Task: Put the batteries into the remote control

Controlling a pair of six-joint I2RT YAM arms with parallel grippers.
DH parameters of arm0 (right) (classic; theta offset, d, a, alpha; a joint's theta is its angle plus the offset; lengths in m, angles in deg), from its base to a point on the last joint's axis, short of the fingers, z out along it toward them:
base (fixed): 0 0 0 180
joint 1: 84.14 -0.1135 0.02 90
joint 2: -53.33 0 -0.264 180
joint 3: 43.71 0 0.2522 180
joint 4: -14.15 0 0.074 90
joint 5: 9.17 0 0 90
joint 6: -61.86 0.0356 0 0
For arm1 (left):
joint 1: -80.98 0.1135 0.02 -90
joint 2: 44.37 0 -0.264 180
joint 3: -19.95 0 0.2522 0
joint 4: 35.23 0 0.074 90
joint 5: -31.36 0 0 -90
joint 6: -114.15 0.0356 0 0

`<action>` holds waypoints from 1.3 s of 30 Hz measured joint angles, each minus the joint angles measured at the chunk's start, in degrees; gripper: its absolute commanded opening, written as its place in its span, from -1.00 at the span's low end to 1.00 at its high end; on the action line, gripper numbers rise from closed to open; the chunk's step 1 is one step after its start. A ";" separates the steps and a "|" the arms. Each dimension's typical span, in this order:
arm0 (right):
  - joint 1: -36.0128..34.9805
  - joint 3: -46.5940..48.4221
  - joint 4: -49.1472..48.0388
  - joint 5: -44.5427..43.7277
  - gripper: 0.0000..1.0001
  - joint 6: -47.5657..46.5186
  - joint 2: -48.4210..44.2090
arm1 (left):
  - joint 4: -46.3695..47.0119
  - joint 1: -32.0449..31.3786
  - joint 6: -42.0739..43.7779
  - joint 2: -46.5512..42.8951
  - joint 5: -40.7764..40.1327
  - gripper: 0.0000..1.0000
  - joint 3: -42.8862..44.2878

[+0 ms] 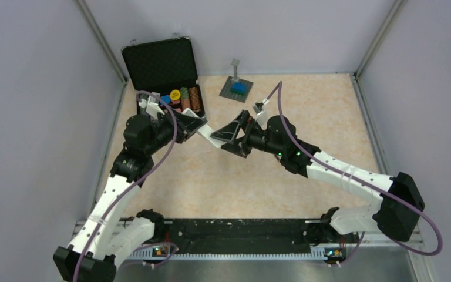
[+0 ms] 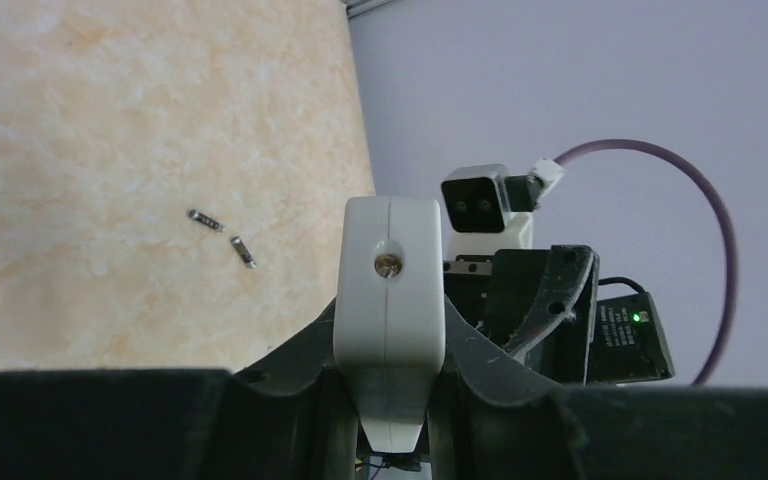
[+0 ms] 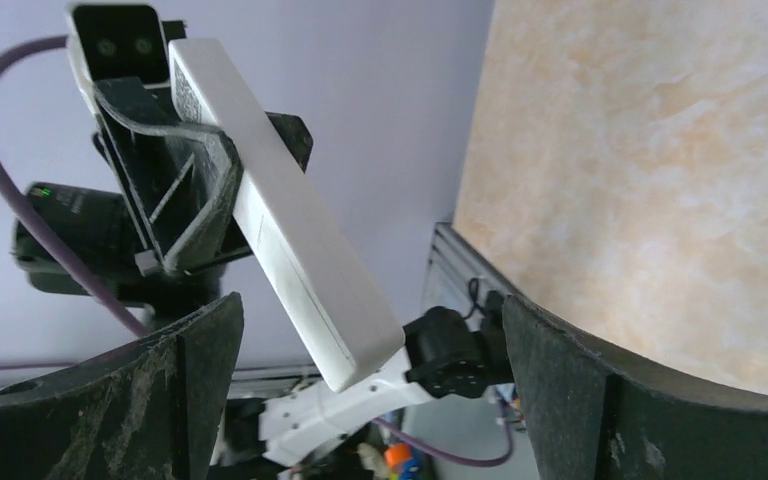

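The white remote control is held above the table in my left gripper, whose fingers are shut on its sides; I see it end-on. In the top view the remote sticks out from my left gripper toward my right gripper. In the right wrist view the remote has its free end between the open jaws of my right gripper, touching neither finger. Two batteries lie side by side on the table, apart from both grippers. They are mostly hidden in the top view.
An open black case with coloured pieces stands at the back left. A grey plate with a blue block sits at the back centre. Grey walls close in the left, right and back sides.
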 measured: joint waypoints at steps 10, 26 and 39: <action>0.00 -1.40 -16.17 2.25 0.63 12.85 3.48 | 3.89 0.00 -4.22 -1.73 -0.07 -1.00 -0.87; 0.00 -1.42 -17.38 2.67 0.00 14.56 6.14 | 4.37 0.00 -13.25 -4.87 -3.91 -1.00 -4.02; 0.00 -3.48 -17.70 3.41 -0.37 14.80 5.62 | -2.56 -0.44 -17.09 -6.99 -10.27 -1.00 -4.76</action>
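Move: The remote, still gripped in the left fingers, has its middle about 5 cm ahead of the right hand, 7 cm to its left and perhaps 2 cm above; its free end already reaches in between the wide-open right fingers. From the left hand, the right gripper lies some 5 cm back, 9 cm to the right and about 3 cm lower. The two batteries lie on the table roughly 14 cm ahead, 18 cm right and 26 cm below the right hand. Close the right fingers around the remote's free end, from wide open to about a third, as this hand rises nearly 4 cm and shifts left, then sinks some 2 cm, its left side tilting up. Keep the left grip on the remote: lift slightly, ease back down and 2 cm left, rolling left side down, tipping fingers down and turning counter-clockwise. ##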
